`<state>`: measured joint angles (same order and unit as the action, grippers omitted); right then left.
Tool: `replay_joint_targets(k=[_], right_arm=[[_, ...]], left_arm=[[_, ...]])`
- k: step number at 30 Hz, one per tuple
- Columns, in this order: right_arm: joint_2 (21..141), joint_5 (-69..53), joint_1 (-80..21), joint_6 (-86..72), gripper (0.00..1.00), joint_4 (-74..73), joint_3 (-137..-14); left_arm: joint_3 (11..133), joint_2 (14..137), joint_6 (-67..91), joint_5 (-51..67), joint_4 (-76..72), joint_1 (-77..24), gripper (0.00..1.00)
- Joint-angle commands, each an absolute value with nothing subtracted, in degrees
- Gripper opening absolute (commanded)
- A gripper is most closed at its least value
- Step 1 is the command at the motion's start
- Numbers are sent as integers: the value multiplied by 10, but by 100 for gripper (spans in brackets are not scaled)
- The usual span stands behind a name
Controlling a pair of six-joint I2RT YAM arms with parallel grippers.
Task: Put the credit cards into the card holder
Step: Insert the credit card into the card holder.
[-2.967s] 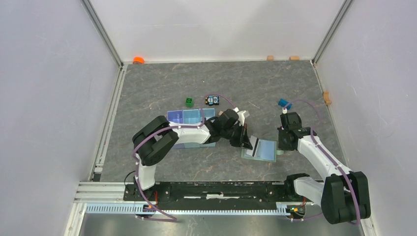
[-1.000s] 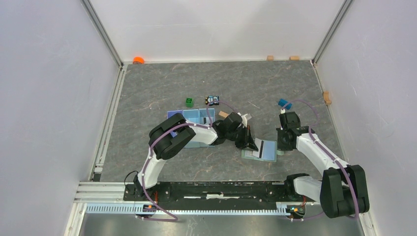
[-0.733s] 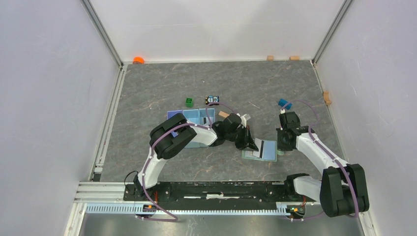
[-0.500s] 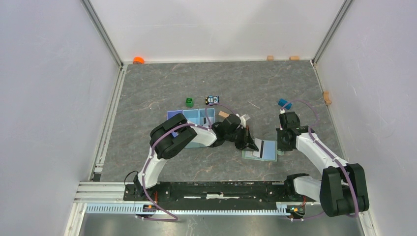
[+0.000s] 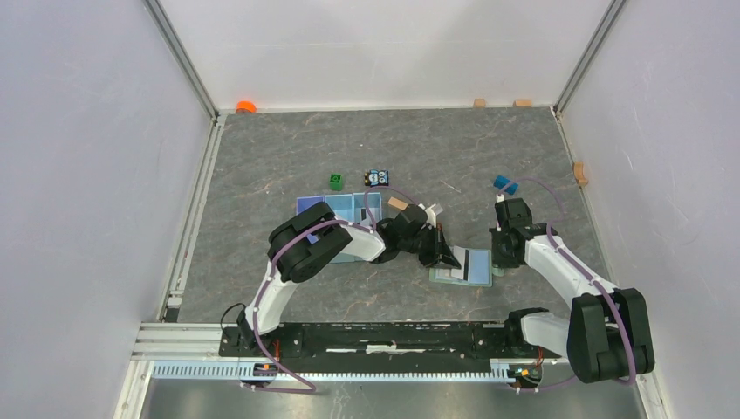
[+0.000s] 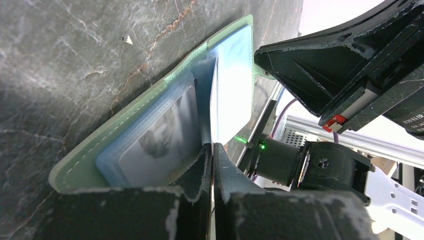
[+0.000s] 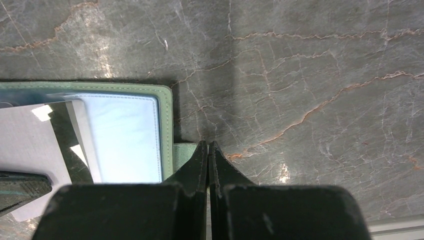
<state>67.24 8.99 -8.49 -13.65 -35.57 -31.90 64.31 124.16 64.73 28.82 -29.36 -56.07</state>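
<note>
The card holder (image 5: 482,269) lies open on the table, sage green outside and pale blue inside (image 6: 235,75) (image 7: 127,135). My left gripper (image 5: 445,255) (image 6: 212,147) is shut on a whitish credit card (image 6: 214,107) with a dark stripe (image 7: 62,132). The card slants low, face up, with its far end down in the holder's fold. Another card (image 6: 160,137) sits in the left half's slot. My right gripper (image 5: 497,262) (image 7: 207,146) is shut, its tips pressing down at the holder's snap tab (image 7: 186,149).
A light blue three-compartment tray (image 5: 340,208) lies behind the left arm. A green cube (image 5: 336,181), a small toy car (image 5: 376,177) and a tan block (image 5: 397,202) stand near it. A blue object (image 5: 504,183) lies behind the right gripper.
Since three seconds ago the left arm's elbow has sunk and swung right, tipping the card flatter over the holder. Over the last second almost nothing has moved.
</note>
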Motion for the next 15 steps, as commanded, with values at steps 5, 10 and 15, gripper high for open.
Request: replay_joint_targets(k=[5, 10, 15], right_arm=[[677, 70, -84, -136, 0, -345, -316], [678, 68, -84, -135, 0, -345, -316], [670, 74, -84, -136, 0, -346, -317]], left_arm=[[636, 1260, 670, 274, -304, -567, 2], [645, 1251, 646, 268, -259, -570, 16], [677, 1228, 584, 245, -162, -570, 27]])
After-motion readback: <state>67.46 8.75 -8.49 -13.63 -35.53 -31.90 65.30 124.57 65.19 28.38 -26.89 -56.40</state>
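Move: The left hand already has the white, black-striped card pinched over the open card holder. The card's middle is about 1 cm ahead and 1 cm left of the hand point, and the holder's middle is roughly 1 cm to the right, level and 2 cm below. The holder's tab lies about 10 cm right, level. The wooden block stands some 15 cm ahead and 15 cm left. From the right hand, the holder's middle is about 9 cm left, level and just below. The left fingers loosen their pinch on the card, opening by about a fifth of their range. The hand stays practically in place over the holder, sinking only about half a centimetre as the fingers part, still pointing right and downward. The right hand stays put, its shut fingertips still resting on the tab at the holder's right edge. ##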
